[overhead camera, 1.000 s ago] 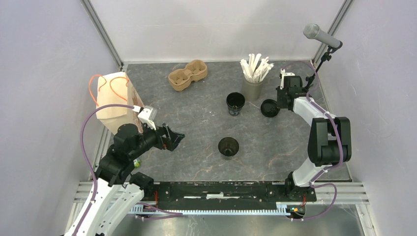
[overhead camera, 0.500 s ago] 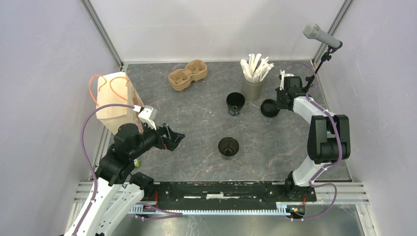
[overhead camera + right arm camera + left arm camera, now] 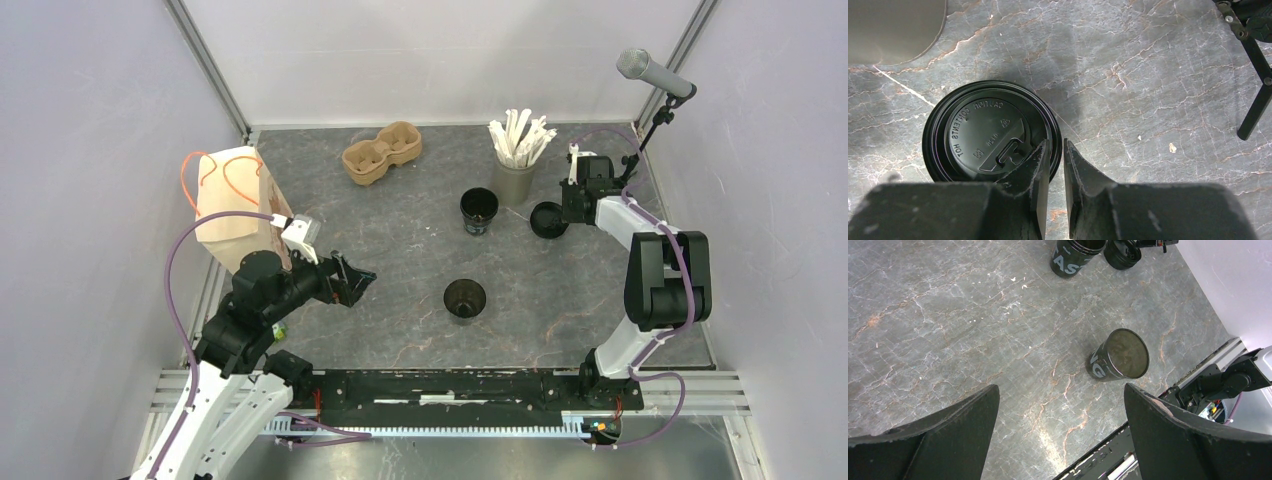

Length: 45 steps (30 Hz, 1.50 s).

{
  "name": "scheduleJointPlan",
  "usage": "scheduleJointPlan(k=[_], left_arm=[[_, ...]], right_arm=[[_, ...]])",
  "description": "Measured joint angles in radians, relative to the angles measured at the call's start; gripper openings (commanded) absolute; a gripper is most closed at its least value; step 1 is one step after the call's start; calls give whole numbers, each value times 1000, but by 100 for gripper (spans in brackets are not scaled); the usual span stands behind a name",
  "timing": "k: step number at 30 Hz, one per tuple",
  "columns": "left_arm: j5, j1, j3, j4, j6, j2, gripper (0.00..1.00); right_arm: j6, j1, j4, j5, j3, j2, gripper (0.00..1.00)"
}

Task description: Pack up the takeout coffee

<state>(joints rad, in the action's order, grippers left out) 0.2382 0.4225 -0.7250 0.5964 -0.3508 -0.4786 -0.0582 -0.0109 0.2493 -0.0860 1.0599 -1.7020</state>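
Two lidless black paper cups of the takeout coffee stand on the table, one mid-table (image 3: 465, 298) (image 3: 1120, 360) and one farther back (image 3: 479, 211) (image 3: 1073, 255). A round black lid (image 3: 546, 219) (image 3: 985, 132) lies flat to the right of the far cup. My right gripper (image 3: 563, 213) (image 3: 1056, 144) is down at the lid's right edge. Its jaws are nearly together, one finger over the lid and one outside, closing on the rim. My left gripper (image 3: 362, 283) (image 3: 1060, 387) hovers wide open and holds nothing, left of the near cup.
A grey cup of white sticks (image 3: 515, 165) stands just behind the far cup and the lid. A brown pulp carrier (image 3: 381, 152) sits at the back. A paper bag (image 3: 232, 205) stands at the left edge. A microphone stand (image 3: 655, 110) rises at the back right.
The right arm has shifted only very slightly at the lid. The lid, the cups and the left arm stay where they were.
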Motion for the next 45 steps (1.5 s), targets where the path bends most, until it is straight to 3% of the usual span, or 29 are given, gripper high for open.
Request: scheduleJointPlan(k=[10,22,45], left_arm=[[0,0,0,0,0,-2,100],[0,0,0,0,0,-3,100],[0,0,1,0,0,-3,100]], right_arm=[[-1,0,0,4,0,-7,18],[0,0,0,4,0,-15,0],[14,-35,16,-60,0,79,0]])
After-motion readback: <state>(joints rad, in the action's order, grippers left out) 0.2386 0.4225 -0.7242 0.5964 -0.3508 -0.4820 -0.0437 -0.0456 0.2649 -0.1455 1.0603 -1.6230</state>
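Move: The black lid on top of the small stack has its middle roughly 4 cm to the left of the right hand, level with it fore and aft and about 1 cm below, so its right rim is at the fingertips. The straw canister stands some 13 cm left and 6 cm ahead; the nested cups are about 21 cm left and 1 cm back. From the left hand the lid lies about 23 cm ahead, 40 cm right and 19 cm below. The black lid's right rim is pinched by the right hand: the slightly parted fingers settle about half a centimetre, close fully on it, then draw straight up by some 3 cm, slowly at first, with only a slight tilt of the wrist. They stay shut at the rim as they rise. ##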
